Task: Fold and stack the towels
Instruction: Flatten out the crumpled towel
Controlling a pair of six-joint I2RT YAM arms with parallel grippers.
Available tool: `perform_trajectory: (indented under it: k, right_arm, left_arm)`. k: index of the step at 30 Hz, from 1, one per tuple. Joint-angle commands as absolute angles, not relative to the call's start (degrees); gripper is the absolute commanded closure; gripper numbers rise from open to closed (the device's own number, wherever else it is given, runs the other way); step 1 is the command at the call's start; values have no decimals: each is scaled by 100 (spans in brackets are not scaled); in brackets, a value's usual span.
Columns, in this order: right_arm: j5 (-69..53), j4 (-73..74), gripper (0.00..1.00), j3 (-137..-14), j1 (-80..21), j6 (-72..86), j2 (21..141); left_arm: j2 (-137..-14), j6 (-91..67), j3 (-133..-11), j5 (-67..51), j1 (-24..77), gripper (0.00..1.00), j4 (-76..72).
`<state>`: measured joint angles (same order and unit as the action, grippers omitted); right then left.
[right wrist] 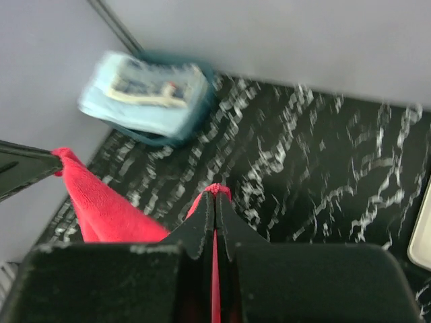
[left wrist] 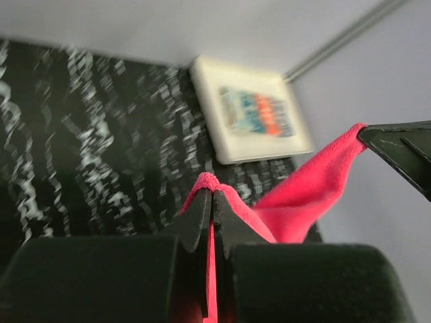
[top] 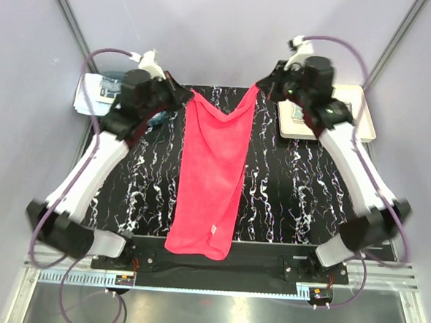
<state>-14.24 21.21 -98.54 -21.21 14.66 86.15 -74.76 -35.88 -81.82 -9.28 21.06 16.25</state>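
Observation:
A bright red-pink towel [top: 211,168] hangs stretched between my two grippers and drapes down over the black marbled table to its near edge. My left gripper [top: 184,94] is shut on its left top corner; in the left wrist view the left gripper [left wrist: 213,195] pinches a red fold [left wrist: 316,195]. My right gripper [top: 261,87] is shut on the right top corner, and the right gripper [right wrist: 215,195] shows red cloth [right wrist: 101,202] between its closed jaws. A light blue towel [right wrist: 141,91] lies in the teal basket [right wrist: 161,139] at the rear left.
A cream tray [top: 357,115] stands at the rear right, and the tray [left wrist: 210,108] carries a blurred patterned thing [left wrist: 256,114]. Bare marbled table [top: 294,188] lies on both sides of the hanging towel. Grey walls enclose the cell.

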Motion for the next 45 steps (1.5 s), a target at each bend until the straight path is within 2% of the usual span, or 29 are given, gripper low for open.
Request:
perform_trajectory:
  k: [1,6,11,16,22,26,32,38,45]
  right_arm:
    - [-1397,1478,100,-9694,-1715,1537,9385]
    - [-1407,1336,100,-10027,-1494,1582,10298]
    - [-1318,1766,100,-10975,-1380,1617,11021]
    - [-1345,1758,100,-11039,-1275,1635,11048]
    - [-1572,1653,100,-10075,-1274,1661,9986]
    - [-1827,1635,100,-9389,-1274,1740,8835]
    - [-2354,1854,100,-8527,-1301,1872,6700]
    - [-2944,2425,100,-8850,-1292,2065,5301]
    - [-3269,2874,100,-9457,-1301,2241,4659]
  left_arm:
    - [-8066,-3621,-8147,-826,1829,100,924]
    - [-9218,-3639,-8682,-967,1460,100,756]
    - [-10149,-3630,-9421,-1072,1169,100,896]
    - [-10240,-3533,-9642,-1186,1028,100,853]
    - [-9204,-3665,-8720,-1354,1160,100,677]
    - [-7801,-3333,-8105,-1196,1458,100,931]
    - [-5647,-2884,-7366,-677,2433,100,1651]
    - [-4090,-3040,-7128,-957,2918,100,1907]
    - [-3454,-3155,-7891,-1529,2927,100,2162]
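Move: I keep both corners of the red towel pinched, its cloth streaming down and back from my hands. The open table middle lies about 38 cm below my left hand, 2 cm back and 8 cm to its right; from my right hand it's some 40 cm below, 6 cm back and 8 cm to its left. The basket stands about 19 cm ahead and 28 cm left of my left hand; the tray about 15 cm ahead and 27 cm right of my right hand. I fling the held towel: both my hands whip forward and down together, roughly 15 cm each way, fingers tipping down. Then I sweep them back towards my bases and up, some 40 cm back and 30 cm up, tilting the wrists up past level and drawing the hands about 12 cm farther apart than they began. My fingers stay shut on the corners. ##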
